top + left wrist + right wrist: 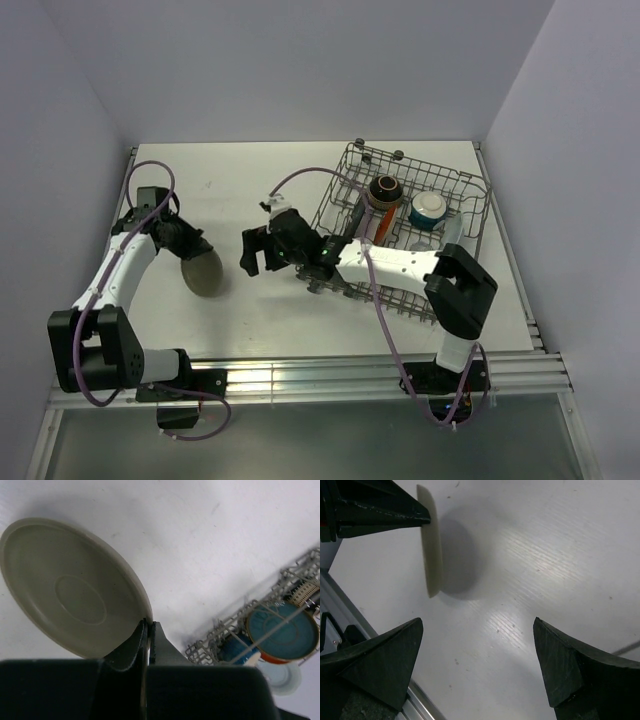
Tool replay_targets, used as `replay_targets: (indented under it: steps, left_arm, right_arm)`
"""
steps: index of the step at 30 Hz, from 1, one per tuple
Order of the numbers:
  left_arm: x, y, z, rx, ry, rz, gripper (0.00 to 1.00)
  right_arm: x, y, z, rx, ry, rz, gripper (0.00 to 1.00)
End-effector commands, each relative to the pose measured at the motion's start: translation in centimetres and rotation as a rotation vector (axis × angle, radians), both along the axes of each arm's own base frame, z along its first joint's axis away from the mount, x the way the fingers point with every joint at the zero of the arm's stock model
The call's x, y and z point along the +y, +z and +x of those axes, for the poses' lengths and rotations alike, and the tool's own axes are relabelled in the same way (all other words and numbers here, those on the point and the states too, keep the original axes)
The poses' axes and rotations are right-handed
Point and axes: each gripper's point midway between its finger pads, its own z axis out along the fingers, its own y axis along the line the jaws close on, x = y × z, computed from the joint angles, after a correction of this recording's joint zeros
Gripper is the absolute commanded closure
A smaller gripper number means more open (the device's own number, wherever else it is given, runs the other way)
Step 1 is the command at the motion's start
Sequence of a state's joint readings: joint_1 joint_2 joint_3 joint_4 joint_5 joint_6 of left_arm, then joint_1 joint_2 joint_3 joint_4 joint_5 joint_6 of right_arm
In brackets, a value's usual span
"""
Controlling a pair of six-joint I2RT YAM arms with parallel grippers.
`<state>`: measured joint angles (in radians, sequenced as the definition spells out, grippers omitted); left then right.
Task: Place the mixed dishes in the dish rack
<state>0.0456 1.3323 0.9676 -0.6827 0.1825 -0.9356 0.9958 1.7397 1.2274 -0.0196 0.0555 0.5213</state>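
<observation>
A grey-beige plate (pixel 204 271) is pinched at its rim by my left gripper (pixel 188 246), which is shut on it. The plate (pixel 75 585) stands tilted on edge, low over the white table on the left. Seen from the right wrist, the plate (pixel 431 545) is edge-on with the left fingers (pixel 380 510) on it. My right gripper (pixel 250 252) is open and holds nothing, its jaws wide apart a short way right of the plate. The dish rack (pixel 450 185) sits at the right and holds a brown bowl (pixel 385 189), a cream/teal bowl (pixel 429 209) and a red-orange plate (pixel 381 224).
The left wrist view shows a dark teal plate (pixel 282 630) and a pale blue plate (pixel 282 677) standing in the rack (pixel 220 635). White walls close the table at the back and sides. An aluminium rail (pixel 300 375) runs along the near edge.
</observation>
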Motion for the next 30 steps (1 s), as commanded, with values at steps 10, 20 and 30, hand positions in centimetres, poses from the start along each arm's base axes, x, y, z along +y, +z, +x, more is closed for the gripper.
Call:
replay_targets:
  steps: [10,20,30]
  left_arm:
    - [-3.6,3.1,-1.4,-0.104,-0.101,-0.138,1.0]
    - [-4.2,4.6,-2.3,-0.139,-0.112,-0.167,1.0]
    - [-5.7,5.9,-2.8,-0.16,-0.161,-0.212,1.0]
  right_arm:
    - [7.3,1.9,0.2,-0.09,0.148,0.135,0.02]
    - [9.8,-0.8,0.4,-0.056,0.149,0.141,0.04]
    - [9.9,-2.8,0.1,-0.067,0.114,0.16,0.48]
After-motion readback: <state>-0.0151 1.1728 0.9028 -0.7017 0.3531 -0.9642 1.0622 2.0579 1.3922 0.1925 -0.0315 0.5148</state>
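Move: The left gripper still pinches the grey-green plate by its far rim. The plate hangs with its middle about 6 cm back of the left hand, level sideways and 4 cm lower. The open right gripper is some 14 cm to the left hand's right, 2 cm back and 5 cm higher. From the right hand, the plate's middle is about 14 cm left, 4 cm back and 9 cm down; the blue mug in the rack is roughly 28 cm right, 1 cm forward and 9 cm down. Bring the wide-open right gripper left to the held plate, about 9 cm, sinking some 5 cm mostly in the second half. Straddle the rim beside the left fingers and start closing on the plate at the end. Keep the left pinch shut and carry the plate to meet the right hand, right by about 5 cm, back and up by 3 cm each. ##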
